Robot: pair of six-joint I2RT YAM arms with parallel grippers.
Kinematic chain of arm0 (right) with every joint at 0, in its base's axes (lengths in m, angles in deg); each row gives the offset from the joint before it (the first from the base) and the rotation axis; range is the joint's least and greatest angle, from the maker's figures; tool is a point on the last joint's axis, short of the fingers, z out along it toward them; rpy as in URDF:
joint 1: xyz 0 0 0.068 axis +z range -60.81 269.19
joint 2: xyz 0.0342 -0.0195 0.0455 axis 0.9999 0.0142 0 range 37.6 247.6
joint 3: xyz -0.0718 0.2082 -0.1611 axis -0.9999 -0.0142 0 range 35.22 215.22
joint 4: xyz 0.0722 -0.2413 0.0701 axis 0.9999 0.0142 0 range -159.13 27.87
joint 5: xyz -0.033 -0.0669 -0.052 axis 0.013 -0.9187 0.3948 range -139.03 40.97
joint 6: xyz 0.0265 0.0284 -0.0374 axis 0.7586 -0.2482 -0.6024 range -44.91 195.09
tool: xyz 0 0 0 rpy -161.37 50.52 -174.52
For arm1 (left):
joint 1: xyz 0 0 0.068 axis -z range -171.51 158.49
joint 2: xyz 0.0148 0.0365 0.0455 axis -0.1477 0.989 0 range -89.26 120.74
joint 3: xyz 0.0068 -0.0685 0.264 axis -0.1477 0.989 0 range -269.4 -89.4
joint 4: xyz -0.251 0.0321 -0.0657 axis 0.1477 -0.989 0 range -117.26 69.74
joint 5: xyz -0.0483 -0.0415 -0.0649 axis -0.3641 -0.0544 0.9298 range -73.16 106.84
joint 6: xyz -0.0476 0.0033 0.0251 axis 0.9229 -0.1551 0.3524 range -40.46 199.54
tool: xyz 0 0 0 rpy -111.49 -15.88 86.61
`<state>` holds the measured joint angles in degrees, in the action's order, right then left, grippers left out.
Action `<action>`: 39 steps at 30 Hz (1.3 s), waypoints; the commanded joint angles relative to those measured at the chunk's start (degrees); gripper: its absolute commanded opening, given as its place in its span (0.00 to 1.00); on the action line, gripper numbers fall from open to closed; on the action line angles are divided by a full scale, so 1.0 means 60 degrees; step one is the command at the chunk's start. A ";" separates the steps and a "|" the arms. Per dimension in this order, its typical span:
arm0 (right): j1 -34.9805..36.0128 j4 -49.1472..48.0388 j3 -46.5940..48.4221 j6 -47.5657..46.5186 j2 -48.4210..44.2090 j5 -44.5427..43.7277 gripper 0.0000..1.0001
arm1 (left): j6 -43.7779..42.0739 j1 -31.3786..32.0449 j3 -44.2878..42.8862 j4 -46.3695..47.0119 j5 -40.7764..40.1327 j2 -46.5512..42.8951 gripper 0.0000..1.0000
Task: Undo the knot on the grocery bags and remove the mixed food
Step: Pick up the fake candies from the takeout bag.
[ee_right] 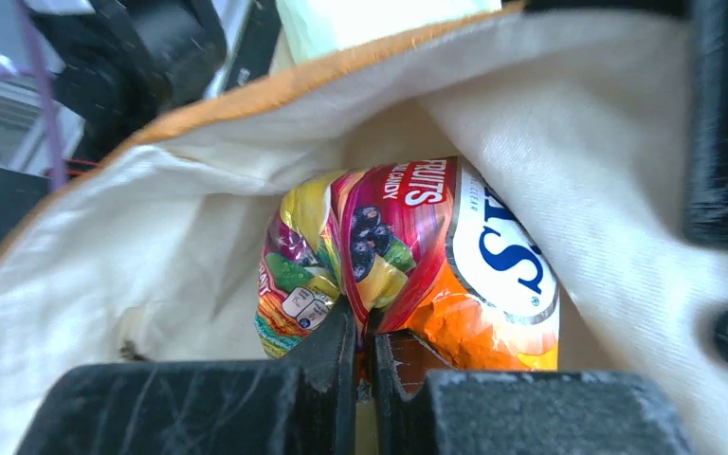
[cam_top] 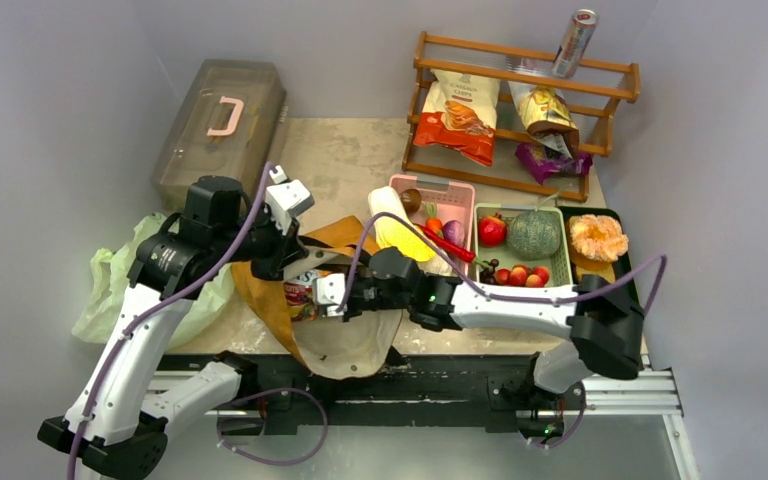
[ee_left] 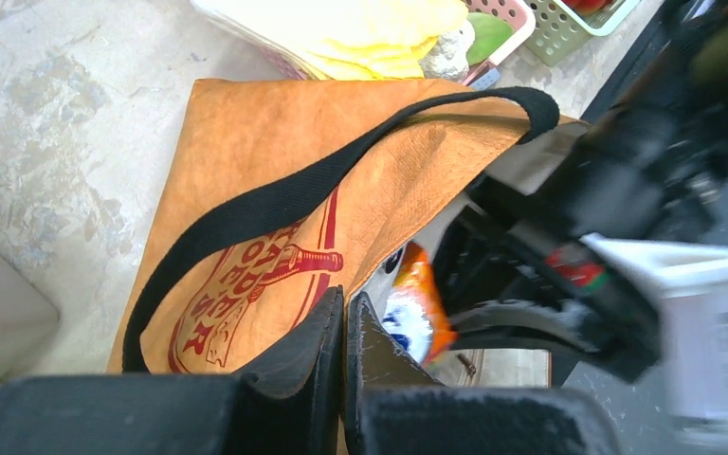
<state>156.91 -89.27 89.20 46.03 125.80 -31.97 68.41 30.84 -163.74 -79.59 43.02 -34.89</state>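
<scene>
The mustard-brown tote (cam_top: pixel 265 315) lies on its side at the table's near edge, its cream lining (ee_right: pixel 199 218) showing. My left gripper (cam_top: pixel 272 262) is shut on the tote's upper rim (ee_left: pixel 246 161), beside the black strap (ee_left: pixel 275 204). Reaching into the tote's mouth, my right gripper (cam_top: pixel 308 294) is shut on the crimped end of a colourful fruit-candy snack packet (ee_right: pixel 341 246). This packet (ee_left: pixel 417 303) also shows past my left fingers. The pale-green plastic bag (cam_top: pixel 110 280) lies slack at the left; its knot is hidden.
A pink basket (cam_top: pixel 457 192) holds cabbage, chilli and onion. A green basket (cam_top: pixel 560 265) holds red fruits, grapes and a melon. A black tray (cam_top: pixel 612 272) sits at the right. A wooden rack (cam_top: pixel 520 60) with chip bags and a can stands behind. A lidded box (cam_top: pixel 220 125) is at the back left.
</scene>
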 commanded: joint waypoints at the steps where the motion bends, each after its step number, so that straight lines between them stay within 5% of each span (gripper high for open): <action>1: -0.0126 0.0527 0.0213 0.0546 -0.1497 0.0968 0.00 | -0.0224 -0.0107 -0.0070 0.0101 -0.0254 0.0016 0.00; 15: -0.0769 0.3312 0.0028 0.0762 -0.4902 0.1321 0.00 | -0.0466 -0.0107 0.0070 0.0035 -0.0079 0.0288 0.00; 22: -0.0843 0.3342 0.0838 0.1687 -0.5748 -0.0312 0.00 | -0.0403 -0.0107 0.0050 -0.0049 -0.0050 0.0358 0.00; 25: -0.1097 0.2908 0.0829 0.2595 -0.5890 -0.2189 0.00 | -0.0251 -0.0107 0.0057 -0.0002 -0.0020 0.0380 0.00; 30: -0.3947 0.2692 0.1233 0.6496 -0.5415 -0.3975 0.00 | -0.0222 -0.0107 -0.0033 0.0015 0.0012 0.0397 0.00; 39: -0.6546 0.4066 0.1542 0.9799 -0.4410 -0.4759 0.00 | -0.0065 -0.0110 0.0054 0.0355 -0.0162 0.0211 0.00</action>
<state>121.48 -65.11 97.26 92.17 99.27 -56.08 67.10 30.64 -163.72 -79.64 42.99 -32.80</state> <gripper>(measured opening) 0.022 0.015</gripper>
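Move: The right hand, already gripping the candy pack in the mouth of the brown bag, has the wooden snack rack about 37 cm ahead, 42 cm to its right and some 10 cm lower. The chips bag on the rack lies roughly 37 cm ahead and 29 cm right, the purple pack 34 cm ahead and 49 cm right, and the pink basket 20 cm ahead and 24 cm right, about 15 cm lower. From the left hand the rack is about 33 cm ahead, 45 cm right. Draw the right gripper up and to the right, slightly back, to lift the pinched candy pack out of the bag mouth. Once it is roughly 15 cm up, sweep it forward and right over the pink basket towards the rack, turning the hand about 60 degrees clockwise with the fingers kept shut. Keep the left gripper pinching the bag's rim almost in place. ##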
